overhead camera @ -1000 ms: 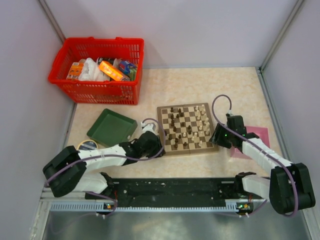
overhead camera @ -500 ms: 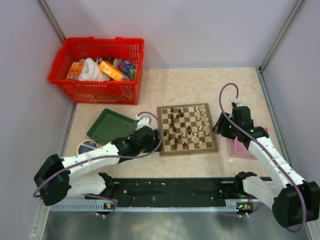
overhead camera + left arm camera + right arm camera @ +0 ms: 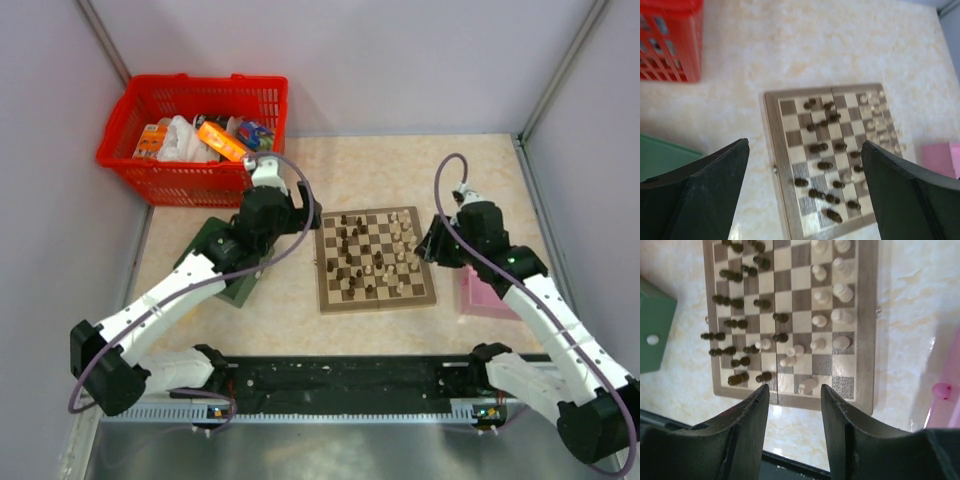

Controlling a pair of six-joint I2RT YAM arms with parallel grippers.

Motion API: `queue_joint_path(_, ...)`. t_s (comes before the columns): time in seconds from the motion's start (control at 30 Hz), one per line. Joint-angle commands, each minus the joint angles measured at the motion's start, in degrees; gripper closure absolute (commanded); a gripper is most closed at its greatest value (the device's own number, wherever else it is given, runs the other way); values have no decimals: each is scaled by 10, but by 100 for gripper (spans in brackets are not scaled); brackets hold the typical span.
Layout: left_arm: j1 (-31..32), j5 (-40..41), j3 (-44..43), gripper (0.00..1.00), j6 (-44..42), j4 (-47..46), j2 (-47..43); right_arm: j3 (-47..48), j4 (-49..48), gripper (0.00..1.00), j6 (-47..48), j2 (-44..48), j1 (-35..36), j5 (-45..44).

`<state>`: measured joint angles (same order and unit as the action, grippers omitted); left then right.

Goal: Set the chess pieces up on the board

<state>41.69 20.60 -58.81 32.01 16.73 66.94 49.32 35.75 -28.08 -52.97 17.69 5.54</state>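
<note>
The board (image 3: 376, 297) lies mid-table with dark chess pieces (image 3: 350, 255) scattered over its left half and cream chess pieces (image 3: 402, 240) on its right half. My left gripper (image 3: 804, 145) hangs high over the table left of the board. It is wide open with nothing between its fingers (image 3: 715, 180). In the top view it (image 3: 275, 215) sits by the board's back-left corner. My right gripper (image 3: 795, 387) hovers at the board's right edge (image 3: 435, 245), open, with nothing between its jaws. Below it stand the cream pieces (image 3: 837, 290) and dark pieces (image 3: 735, 325).
A red basket (image 3: 190, 140) full of packets stands at the back left. A green tray (image 3: 215, 250) lies left of the board, partly under my left arm. A pink box (image 3: 490, 295) sits right of the board. Walls close in the table on three sides.
My left gripper opened wide, lifted from the board's front-left corner and swung back to beside its back-left corner. My right arm moved a little farther along the board's right edge.
</note>
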Motion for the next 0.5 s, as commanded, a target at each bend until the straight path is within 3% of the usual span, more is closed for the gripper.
queue_joint_path(0.0, -66, -47, -87, 1, -38, -32, 45, 10, 31, 55, -10, -30, 95, -67)
queue_joint_path(0.17, -86, -85, -105, 1, -34, -49, 81, -11, 30, 53, -56, -67, 188, -148)
queue_joint_path(0.47, -86, -115, -39, 1, -23, -93, 73, -48, -5, 53, -62, -108, 196, -137)
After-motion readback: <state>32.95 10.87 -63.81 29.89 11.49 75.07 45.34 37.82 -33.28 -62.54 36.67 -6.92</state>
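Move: The white piece at the board's near right edge stands about 5 cm left of the right hand, 3 cm back and 14 cm below. Of its neighbours, one white piece is 4 cm farther out and 3 cm to its left, another 5 cm farther and 4 cm to its right. A dark piece in the board's far left corner lies some 7 cm ahead of the left hand, 8 cm right, 20 cm below. Towards the white piece at the near right edge the right hand sinks about 8 cm while sweeping left and back by some 4 cm each, tipping and rolling a little, fingers staying half open, touching nothing. The dark pieces in the far left corner are what the left hand draws nearer: wide open, it moves about 6 cm forward while rising, then drops back to nearly its starting height and eases slightly back. ##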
